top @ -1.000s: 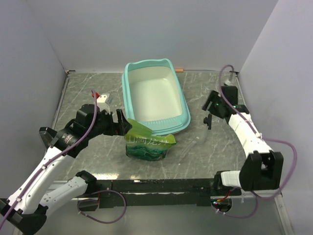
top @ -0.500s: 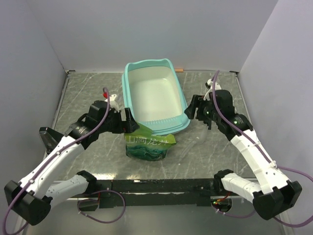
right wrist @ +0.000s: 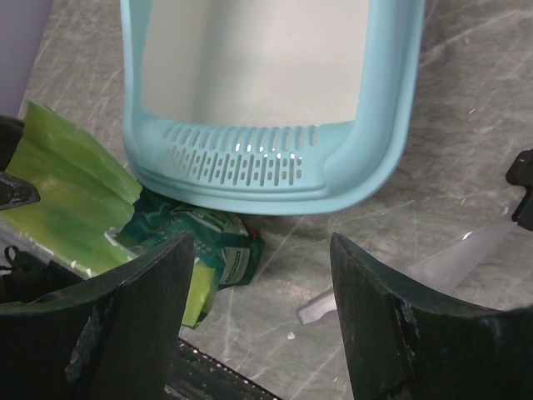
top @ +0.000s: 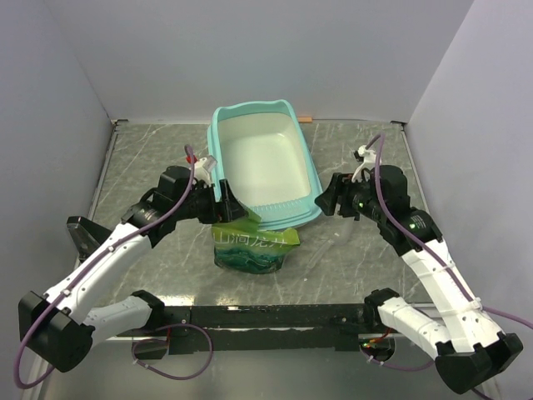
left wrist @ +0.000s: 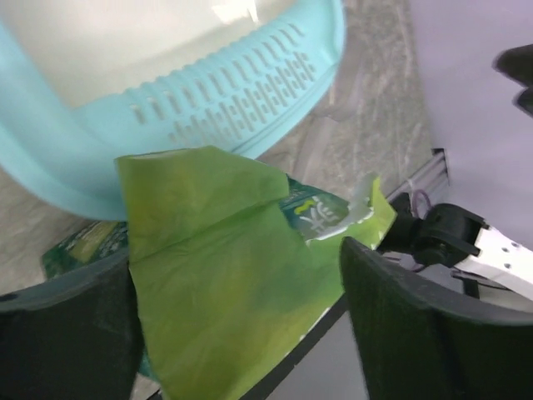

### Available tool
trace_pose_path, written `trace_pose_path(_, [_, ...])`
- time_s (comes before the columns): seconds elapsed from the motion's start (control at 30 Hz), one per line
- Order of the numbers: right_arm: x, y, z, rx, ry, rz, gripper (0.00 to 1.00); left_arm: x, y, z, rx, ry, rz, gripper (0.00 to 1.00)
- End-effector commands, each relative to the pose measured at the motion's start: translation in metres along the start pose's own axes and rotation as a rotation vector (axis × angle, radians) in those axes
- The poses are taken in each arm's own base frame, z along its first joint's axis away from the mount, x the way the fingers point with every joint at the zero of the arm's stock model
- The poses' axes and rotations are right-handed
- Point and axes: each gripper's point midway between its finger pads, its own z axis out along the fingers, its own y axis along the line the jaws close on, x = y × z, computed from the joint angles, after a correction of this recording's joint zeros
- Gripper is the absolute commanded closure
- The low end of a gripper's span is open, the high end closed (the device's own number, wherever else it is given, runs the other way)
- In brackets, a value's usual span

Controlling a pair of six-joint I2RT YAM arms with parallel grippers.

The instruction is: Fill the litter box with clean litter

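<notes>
The turquoise litter box (top: 283,213) stands mid-table, its whitish inside bare; the clean litter is out of view. A glossy green bag (top: 250,248) stands against the box's near rim. My left gripper (top: 226,207) is open at the bag's top. In the left wrist view its jaws stand wide, with the bag's lime-green flap (left wrist: 216,250) between them and the box rim (left wrist: 233,92) beyond. My right gripper (top: 326,200) hangs open and empty off the box's near right corner. The right wrist view looks down on the rim (right wrist: 250,167) and the bag (right wrist: 212,237), with the right gripper (right wrist: 262,321) above bare table.
A clear plastic scoop (top: 321,246) lies on the grey marbled table right of the bag, its handle (right wrist: 433,262) under the right gripper. A black rail (top: 275,315) runs along the near edge. Pale walls close in the left, back and right sides.
Both arms have swung in toward the centre. The left gripper moved right onto the bag's flap. The right gripper came from the right side to the box's near right corner.
</notes>
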Motion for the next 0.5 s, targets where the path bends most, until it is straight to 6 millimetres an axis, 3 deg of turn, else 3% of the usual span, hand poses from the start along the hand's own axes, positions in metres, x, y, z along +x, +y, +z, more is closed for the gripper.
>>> trace_pose_path(0.0, [-0.001, 0.013, -0.004, -0.069, -0.017, 0.001, 0.27, 0.0, -0.026, -0.003, 0.156, -0.006, 0.009, 0.34])
trace_pose_path(0.07, [-0.002, 0.017, -0.007, -0.087, -0.019, -0.007, 0.28, 0.003, -0.03, -0.003, 0.201, 0.0, 0.019, 0.59])
trace_pose_path(0.1, [-0.002, 0.019, -0.007, -0.096, -0.017, -0.01, 0.28, 0.003, -0.031, -0.004, 0.21, -0.002, 0.025, 0.82])
trace_pose_path(0.13, [-0.003, 0.022, -0.009, -0.111, -0.018, -0.013, 0.29, 0.003, -0.029, -0.004, 0.211, -0.003, 0.03, 0.93])
trace_pose_path(0.17, [-0.003, 0.028, -0.01, -0.145, -0.019, -0.03, 0.29, 0.002, -0.031, -0.005, 0.224, -0.009, 0.049, 0.99])
trace_pose_path(0.27, [-0.006, 0.038, -0.011, -0.189, -0.031, -0.091, 0.29, -0.005, -0.038, -0.014, 0.272, -0.056, 0.107, 0.99])
trace_pose_path(0.47, [-0.004, 0.081, -0.002, -0.369, -0.012, -0.293, 0.26, -0.021, -0.061, -0.05, 0.397, -0.195, 0.26, 0.99])
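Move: The green flap of the litter bag stands between the left hand's open fingers, its middle about 2 cm back, 1 cm to the right and 2 cm below. The bag's body lies some 7 cm back, 4 cm right and 17 cm below that hand, the litter box's middle about 20 cm ahead, 7 cm right and 17 cm below. From the right hand, the flap's right corner is roughly 9 cm back, 9 cm left and 14 cm below; the clear scoop lies 3 cm back, 3 cm right and 25 cm below. The left hand shuts its wide-open fingers on the green flap of the litter bag, pinching it while easing back and slightly right and dipping a little, then keeps hold, lifts by about 2 cm and draws back further, the wrist turning slightly clockwise and tipping up. Meanwhile the right hand, fingers staying open, swings left and somewhat back, about 5 cm in all and mostly late, towards the flap's right corner, turning some 15 degrees counter-clockwise and touching nothing. ##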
